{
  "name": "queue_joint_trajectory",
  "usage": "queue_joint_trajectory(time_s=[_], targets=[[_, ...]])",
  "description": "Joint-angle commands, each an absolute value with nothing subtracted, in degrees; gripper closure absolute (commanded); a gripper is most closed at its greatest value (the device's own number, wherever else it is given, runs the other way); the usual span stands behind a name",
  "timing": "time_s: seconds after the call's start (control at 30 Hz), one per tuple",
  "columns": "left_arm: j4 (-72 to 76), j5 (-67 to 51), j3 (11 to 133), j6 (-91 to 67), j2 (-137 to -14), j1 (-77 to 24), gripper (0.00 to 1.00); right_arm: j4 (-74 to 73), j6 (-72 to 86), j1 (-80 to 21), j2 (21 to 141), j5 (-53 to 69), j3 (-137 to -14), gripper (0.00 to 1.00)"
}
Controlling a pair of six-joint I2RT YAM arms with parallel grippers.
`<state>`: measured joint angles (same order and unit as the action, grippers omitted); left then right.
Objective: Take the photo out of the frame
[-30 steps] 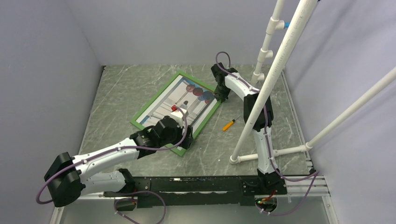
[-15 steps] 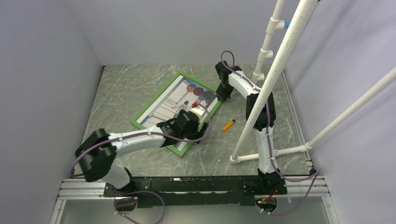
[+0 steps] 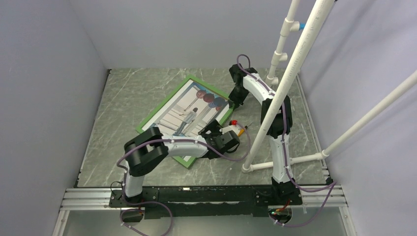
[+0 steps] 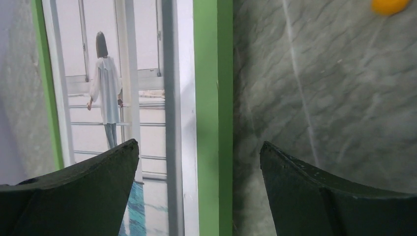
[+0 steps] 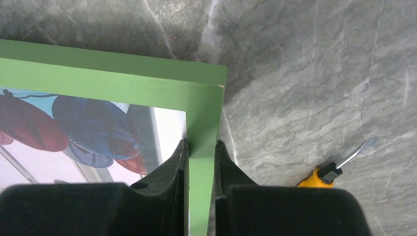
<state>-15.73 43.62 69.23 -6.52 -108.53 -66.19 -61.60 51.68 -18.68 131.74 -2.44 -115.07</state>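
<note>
The frame is thin and green and lies at an angle mid-table, with the photo of a person on pale steps inside it. My right gripper is at the frame's far right corner. In the right wrist view this gripper is shut on the green rail, next to the photo's dark balloons. My left gripper hangs over the frame's near right side. Its open fingertips straddle the green rail without touching it, and the photo lies to their left.
An orange-handled screwdriver lies on the marble just right of the frame, also visible as the screwdriver beside my right fingers. White pipes rise on the right, with a foot near the left wrist. Grey walls close in the table.
My left arm has swung right across the photo to the frame's right rail, uncovering the person in the print. The right gripper has closed on the frame's corner rail.
</note>
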Motion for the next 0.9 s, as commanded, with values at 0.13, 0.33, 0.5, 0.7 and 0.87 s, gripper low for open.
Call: queue_joint_trajectory(time_s=[0.13,0.33,0.5,0.7,0.87], targets=[[-11.3,52.3,71.8,4.2,-114.8,-66.3,0.06,-63.4,54.0,-18.4,125.0,3.7,-117.4,1.00],[-10.0,54.6,74.1,7.4,-118.8,-66.3,0.15,-63.5,54.6,-18.0,124.3,5.2,-116.9,1.00],[-8.0,58.6,73.8,11.0,-121.1,-66.1,0.19,-62.6,54.7,-17.3,123.3,7.2,-115.1,1.00],[-5.1,61.5,73.3,14.0,-122.1,-65.1,0.36,-62.3,54.6,-17.3,123.2,8.3,-114.3,1.00],[-4.5,61.3,72.4,14.7,-119.4,-65.1,0.64,-60.1,51.1,-17.2,121.9,8.4,-113.7,1.00]])
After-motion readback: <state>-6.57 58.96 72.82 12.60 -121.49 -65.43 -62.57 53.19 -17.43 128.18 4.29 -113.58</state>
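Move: The frame's near-right long edge, open to be gripped, lies about 4 cm ahead of the left hand, 1 cm to its left and some 3 cm below. The frame's far-right corner is 12 cm ahead and 4 cm right of that hand, the screwdriver 9 cm to its right and 2 cm ahead. The right hand already pinches the edge beside that corner; from it, the left hand's spot is 8 cm back and 5 cm left, the screwdriver 10 cm back and 4 cm right. The frame's long edge stays pinched in the right hand, which raises it about 2.5 cm and eases slightly back. The left hand dips, then reaches some 4 cm forward to the same edge, rolling its left side up about 20 degrees with the tips lifting a little, and closes from wide open to under half, one finger over the photo side, the other outside. ##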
